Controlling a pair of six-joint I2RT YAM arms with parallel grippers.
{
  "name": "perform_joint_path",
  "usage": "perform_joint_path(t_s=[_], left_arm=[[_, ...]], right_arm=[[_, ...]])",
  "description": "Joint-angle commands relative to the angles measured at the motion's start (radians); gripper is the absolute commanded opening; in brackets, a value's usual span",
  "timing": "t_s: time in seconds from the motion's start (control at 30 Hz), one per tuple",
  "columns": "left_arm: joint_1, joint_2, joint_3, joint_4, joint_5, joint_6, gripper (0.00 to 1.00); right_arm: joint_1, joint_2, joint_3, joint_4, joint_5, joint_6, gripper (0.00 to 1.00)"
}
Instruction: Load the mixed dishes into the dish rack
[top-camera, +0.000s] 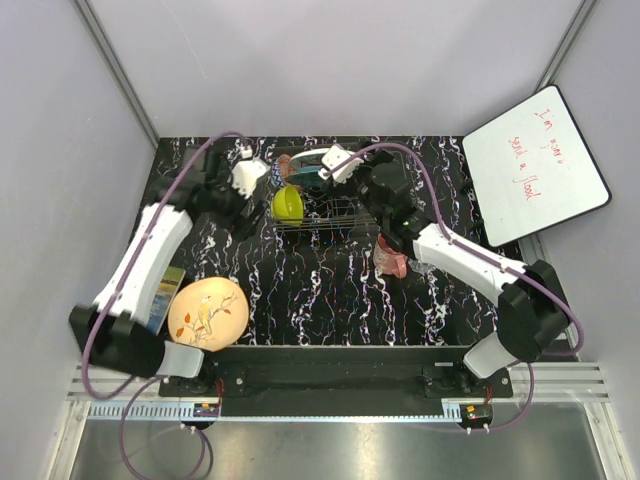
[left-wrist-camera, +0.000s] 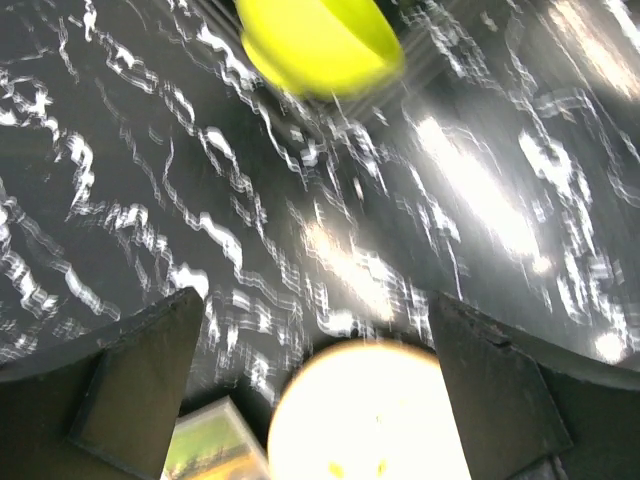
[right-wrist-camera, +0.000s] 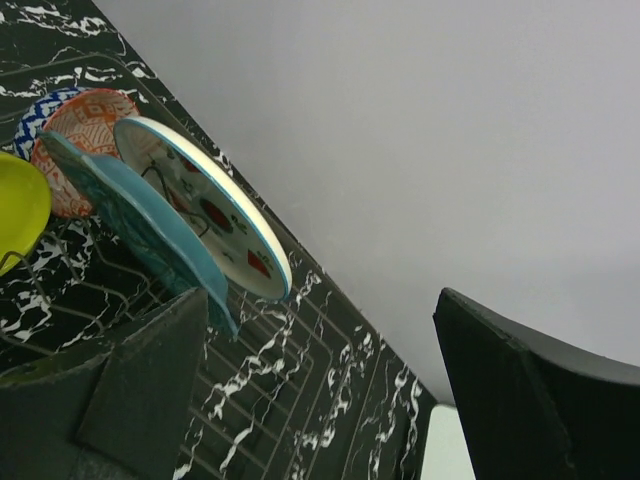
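Observation:
The dish rack (top-camera: 325, 218) stands at the back middle of the table. In it are the lime-yellow bowl (top-camera: 287, 204), a teal plate (right-wrist-camera: 140, 215) and a white plate with red slices (right-wrist-camera: 205, 210), both on edge, with a red patterned bowl (right-wrist-camera: 80, 130) behind them. My right gripper (right-wrist-camera: 320, 390) hangs open over the rack's wires (right-wrist-camera: 280, 400), just right of the plates, holding nothing. Left of the rack, my left gripper (left-wrist-camera: 315, 370) is open and empty above the table. The peach floral plate (top-camera: 208, 312) lies at the near left, and the pink mug (top-camera: 392, 257) sits under the right arm.
A blue-green book (top-camera: 165, 290) lies beside the peach plate, partly under the left arm. A white board with red writing (top-camera: 535, 165) leans at the back right. Grey walls close in the back and sides.

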Motion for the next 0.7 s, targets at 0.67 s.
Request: perform_joint_path(t_s=[0.67], left_arm=[[0.301, 0.136, -0.301, -0.111, 0.214, 0.62, 0.99]], right_arm=[[0.218, -0.289, -0.134, -0.165, 0.054, 0.25, 1.0]])
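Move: The cream bird plate lies flat on the counter about 17 cm back from the left hand, 11 cm to its left and 19 cm below. The book is some 12 cm farther left of the plate; the green bowl in the rack stands about 8 cm ahead of the left hand, 8 cm to its right and 13 cm lower. From the right hand the cream plate is about 26 cm back, 34 cm left and 29 cm down; the teal plate just racked is some 6 cm ahead, 8 cm left and 16 cm below. The cream plate draws the empty left hand away from the rack: it swings back about 12 cm and leftward, rising slightly at first, then drops some 13 cm and eases forward a little over the plate's far edge. Its open fingers tip to nearly straight down and turn clockwise. The open right hand backs off about 10 cm from the racked plates, drifting left. ##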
